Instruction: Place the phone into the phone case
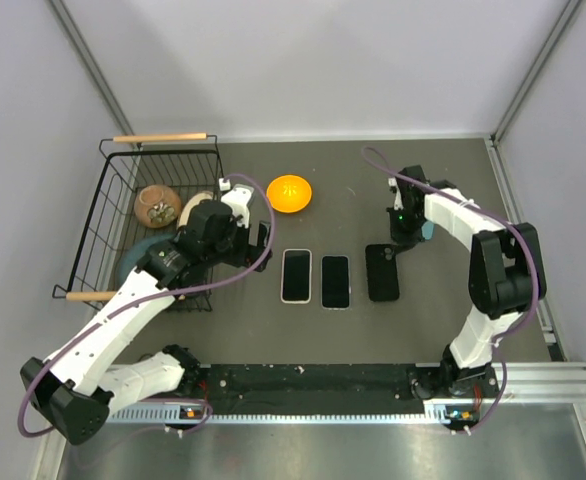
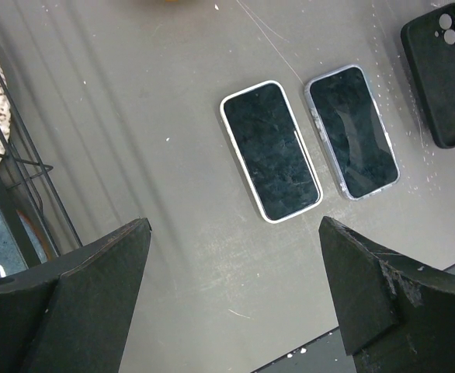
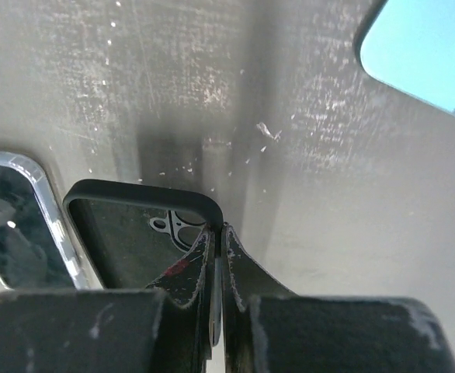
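The phone (image 1: pixel 335 281) (image 2: pixel 352 132) lies screen up mid-table. A clear rim runs all round it and looks like the transparent phone case. To its right lies a black case (image 1: pixel 382 275) (image 2: pixel 441 85) (image 3: pixel 119 233) with a camera cut-out. My right gripper (image 1: pixel 403 230) (image 3: pixel 222 227) is at that case's far corner. It is shut on the side wall, one finger inside the shell and one outside. My left gripper (image 1: pixel 258 240) (image 2: pixel 235 221) hangs wide open and empty over bare table, left of the phones.
A white-rimmed phone (image 1: pixel 296 275) (image 2: pixel 270 151) lies just left of the phone. A teal-backed item (image 1: pixel 428 230) (image 3: pixel 425 47) sits right of my right gripper. A black wire basket (image 1: pixel 123 200) holding objects stands at the left, with an orange bowl (image 1: pixel 289 192) behind the phones.
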Action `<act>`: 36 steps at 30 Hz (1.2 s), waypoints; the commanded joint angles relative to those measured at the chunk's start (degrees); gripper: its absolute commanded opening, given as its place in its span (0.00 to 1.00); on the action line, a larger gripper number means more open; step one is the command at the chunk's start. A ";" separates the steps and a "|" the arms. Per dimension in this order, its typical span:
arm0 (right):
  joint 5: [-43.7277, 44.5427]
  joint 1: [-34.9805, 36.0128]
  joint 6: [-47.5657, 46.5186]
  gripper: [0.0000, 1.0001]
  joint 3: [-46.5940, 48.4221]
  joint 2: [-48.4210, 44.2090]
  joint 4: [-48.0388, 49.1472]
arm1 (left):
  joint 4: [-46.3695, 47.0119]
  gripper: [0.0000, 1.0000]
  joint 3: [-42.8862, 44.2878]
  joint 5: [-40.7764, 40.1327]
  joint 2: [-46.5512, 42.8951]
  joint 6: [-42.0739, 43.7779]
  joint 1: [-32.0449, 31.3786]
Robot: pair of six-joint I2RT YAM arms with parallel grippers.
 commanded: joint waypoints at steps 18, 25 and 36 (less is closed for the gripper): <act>22.82 -0.13 13.34 0.80 -0.43 -8.10 3.86 | 2.82 0.99 -0.99 -0.51 -2.73 0.25 0.07; 23.66 -6.71 11.84 0.88 10.82 3.22 4.03 | 2.82 0.99 -1.17 0.37 -2.73 0.07 0.07; 14.87 -10.24 9.99 0.89 22.42 17.04 4.30 | 2.73 0.99 -1.17 -0.95 -3.00 0.16 0.07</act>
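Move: Behind the right hand, about 11 cm back, 4 cm to its left and 4 cm below, is the bare table spot for the middle of the black case, which its shut fingers still hold by the far right corner. The clear-cased phone lies 15 cm to the hand's left and 9 cm back, the teal phone about 11 cm ahead and 8 cm to its right. From the idle left hand that table spot lies some 29 cm to the right, 2 cm back and 20 cm below. Drawing back about 4 cm and sinking 3 cm while turning slightly clockwise, the right hand lowers the black case beside the clear-cased phone and opens to let go of its corner. It then lifts and sweeps some 15 cm forward and 9 cm right, turning further clockwise, and sinks wide open over the teal phone. ##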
